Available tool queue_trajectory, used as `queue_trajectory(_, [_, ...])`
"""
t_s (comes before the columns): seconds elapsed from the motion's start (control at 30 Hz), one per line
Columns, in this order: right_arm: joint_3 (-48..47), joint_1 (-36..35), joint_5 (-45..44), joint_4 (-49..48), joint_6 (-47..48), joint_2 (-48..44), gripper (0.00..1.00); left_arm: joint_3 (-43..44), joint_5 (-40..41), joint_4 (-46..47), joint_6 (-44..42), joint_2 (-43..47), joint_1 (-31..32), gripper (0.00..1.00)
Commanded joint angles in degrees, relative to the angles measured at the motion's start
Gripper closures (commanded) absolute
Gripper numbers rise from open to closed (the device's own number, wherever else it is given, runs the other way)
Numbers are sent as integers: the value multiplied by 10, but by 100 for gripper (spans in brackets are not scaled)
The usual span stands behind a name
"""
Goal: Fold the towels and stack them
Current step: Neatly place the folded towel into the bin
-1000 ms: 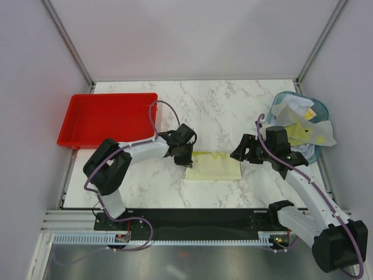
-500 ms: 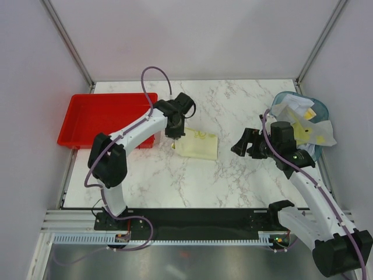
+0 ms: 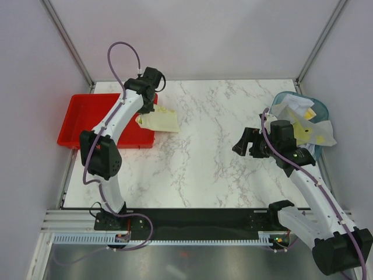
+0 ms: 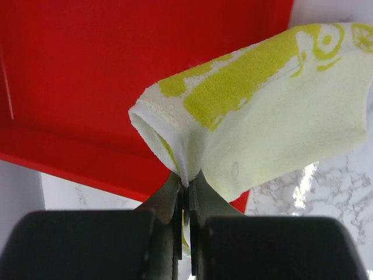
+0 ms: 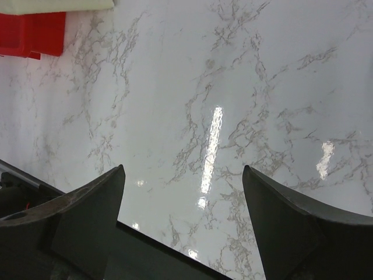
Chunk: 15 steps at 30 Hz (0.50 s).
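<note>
A folded pale yellow towel [image 3: 158, 121] with yellow marks hangs over the right edge of the red tray [image 3: 96, 119]. My left gripper [image 3: 141, 116] is shut on the towel's left end. In the left wrist view the jaws [image 4: 187, 178] pinch a fold of this towel [image 4: 274, 116], with the red tray [image 4: 105, 70] beneath. More towels [image 3: 303, 125], white and yellow, lie heaped in the teal basket [image 3: 284, 96] at the right. My right gripper [image 3: 242, 143] stands open and empty over bare marble, just left of the basket. Its wrist view shows the gripper [image 5: 182, 170] holding nothing.
The marble table [image 3: 215, 163] stretches between the tray and the basket. The enclosure's walls and metal posts bound the back and sides. The right wrist view catches the towel's edge [image 5: 52, 4] and a tray corner [image 5: 32, 35] far off.
My left arm has swung the folded towel from the table's middle up and left to the tray's right edge. The right gripper has opened wider and barely moved.
</note>
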<state>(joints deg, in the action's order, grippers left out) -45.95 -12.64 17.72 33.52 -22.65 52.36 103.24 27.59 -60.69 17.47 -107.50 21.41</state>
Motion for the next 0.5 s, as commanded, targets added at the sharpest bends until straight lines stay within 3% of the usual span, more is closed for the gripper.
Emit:
queue_trajectory(0.0, [-24, -2, -18, 1, 15, 2, 10, 47, 45, 16, -58, -31, -44, 98])
queue_trajectory(0.23, [-36, -3, -39, 8, 22, 9, 9, 53, 24, 43, -87, -71, -107, 98])
queue_trajectory(0.47, [-49, -3, -44, 11, 26, 15, 8, 3, -29, 101, -99, -99, -160, 98])
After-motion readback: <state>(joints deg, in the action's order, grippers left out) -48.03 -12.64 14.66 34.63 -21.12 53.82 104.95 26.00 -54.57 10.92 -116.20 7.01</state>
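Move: The left hand already holds the folded towel by one end, over the near right part of the red bin. The bin's middle lies about 18 cm to its left, 4 cm ahead and 11 cm below. The towel's own middle hangs some 8 cm to the right of the hand, 2 cm ahead and 4 cm below, so its loose end sticks out past the bin's right wall. From the right hand the bin's middle is about 66 cm to the left, 20 cm ahead and 11 cm below. Keeping the towel's end pinched in shut fingers, the left hand carries it about 10 cm left, deeper over the red bin towards its middle, and some 4 cm forward. It travels nearly level at first, then sinks about 5 cm as the forward travel eases. The wrist turns a little counter-clockwise. ##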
